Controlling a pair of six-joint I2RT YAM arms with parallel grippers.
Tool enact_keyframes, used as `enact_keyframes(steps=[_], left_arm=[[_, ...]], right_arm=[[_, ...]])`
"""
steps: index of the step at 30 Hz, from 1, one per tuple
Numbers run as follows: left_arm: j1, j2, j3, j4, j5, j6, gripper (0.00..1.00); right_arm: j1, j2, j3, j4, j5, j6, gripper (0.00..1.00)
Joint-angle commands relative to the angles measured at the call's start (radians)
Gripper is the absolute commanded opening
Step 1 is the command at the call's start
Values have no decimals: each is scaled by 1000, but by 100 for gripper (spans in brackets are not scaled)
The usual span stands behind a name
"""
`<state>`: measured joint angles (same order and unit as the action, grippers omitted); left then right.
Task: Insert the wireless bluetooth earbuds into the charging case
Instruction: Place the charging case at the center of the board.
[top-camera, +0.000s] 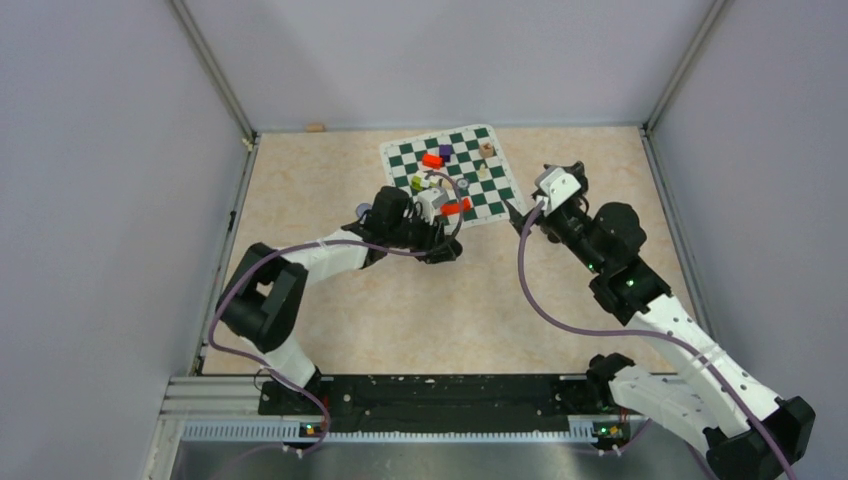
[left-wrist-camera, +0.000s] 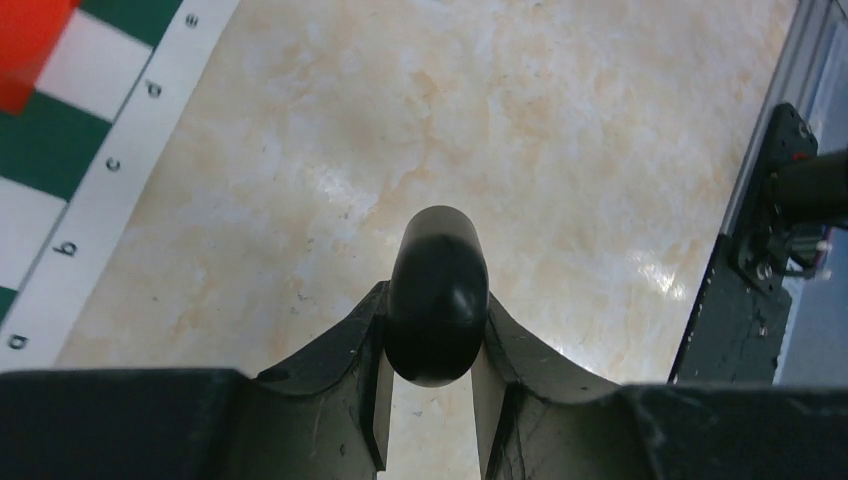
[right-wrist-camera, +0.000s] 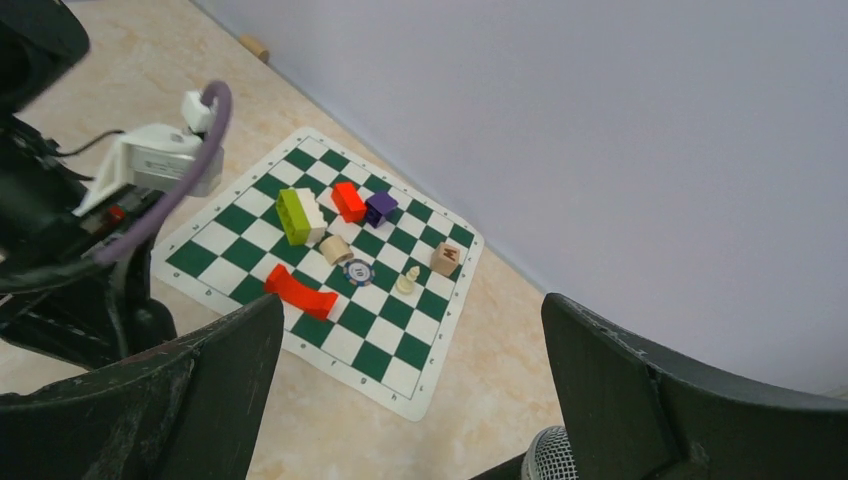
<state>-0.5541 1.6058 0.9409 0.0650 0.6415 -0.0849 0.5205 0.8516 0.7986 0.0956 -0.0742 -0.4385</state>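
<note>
My left gripper (left-wrist-camera: 437, 312) is shut on a glossy black rounded thing, which looks like the charging case (left-wrist-camera: 437, 285) seen edge-on. It sticks out past the fingertips above the bare marbled table. In the top view this gripper (top-camera: 445, 247) hovers just off the near edge of the chessboard (top-camera: 493, 190). My right gripper (right-wrist-camera: 412, 325) stands wide open with nothing between its fingers. It is to the right of the board (right-wrist-camera: 392, 362) and faces it. The same gripper (top-camera: 519, 215) shows in the top view. No earbuds can be made out in any view.
The chessboard carries a green-and-cream block (right-wrist-camera: 297, 214), a red block (right-wrist-camera: 348, 200), a purple block (right-wrist-camera: 380, 207), a red arch (right-wrist-camera: 300, 291), a poker chip (right-wrist-camera: 358, 271), a pawn (right-wrist-camera: 408, 279) and a wooden cube (right-wrist-camera: 445, 258). Grey walls enclose the table. A small wooden piece (top-camera: 315, 127) lies by the back wall.
</note>
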Motion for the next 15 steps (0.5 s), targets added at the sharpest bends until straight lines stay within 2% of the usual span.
enact_keyframes(steps=[1, 8, 12, 15], left_arm=[[5, 112, 18, 163, -78, -326, 0], [5, 181, 24, 101, -283, -444, 0], [5, 211, 51, 46, -337, -486, 0], [6, 226, 56, 26, -367, -513, 5]], right_arm=[[-10, -34, -20, 110, 6, 43, 99], [-10, -34, -59, 137, -8, 24, 99], [-9, -18, -64, 141, -16, 22, 99], [-7, -15, -66, 145, -21, 21, 99]])
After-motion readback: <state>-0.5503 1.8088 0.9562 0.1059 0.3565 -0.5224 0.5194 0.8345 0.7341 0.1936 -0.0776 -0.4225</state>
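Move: The bare table spot for the charging case in the left fingers is about 4 cm ahead, 1 cm left and 11 cm below. Beyond it lie the red arch, roughly 14 cm ahead and 1 cm right of the hand, and the lime block, some 20 cm ahead and 5 cm left; the lavender disc is about 13 cm ahead and 17 cm left. From the right hand the spot is about level, 16 cm left and 33 cm below. Lower the left gripper about 8 cm towards the bare table just short of the checkered mat, fast at first and then easing, while drifting some 3 cm forward. Turn the wrist about 30 degrees counter-clockwise on the way, so that the fingers swing forward and tip further down, and keep the pinch on the black charging case. ##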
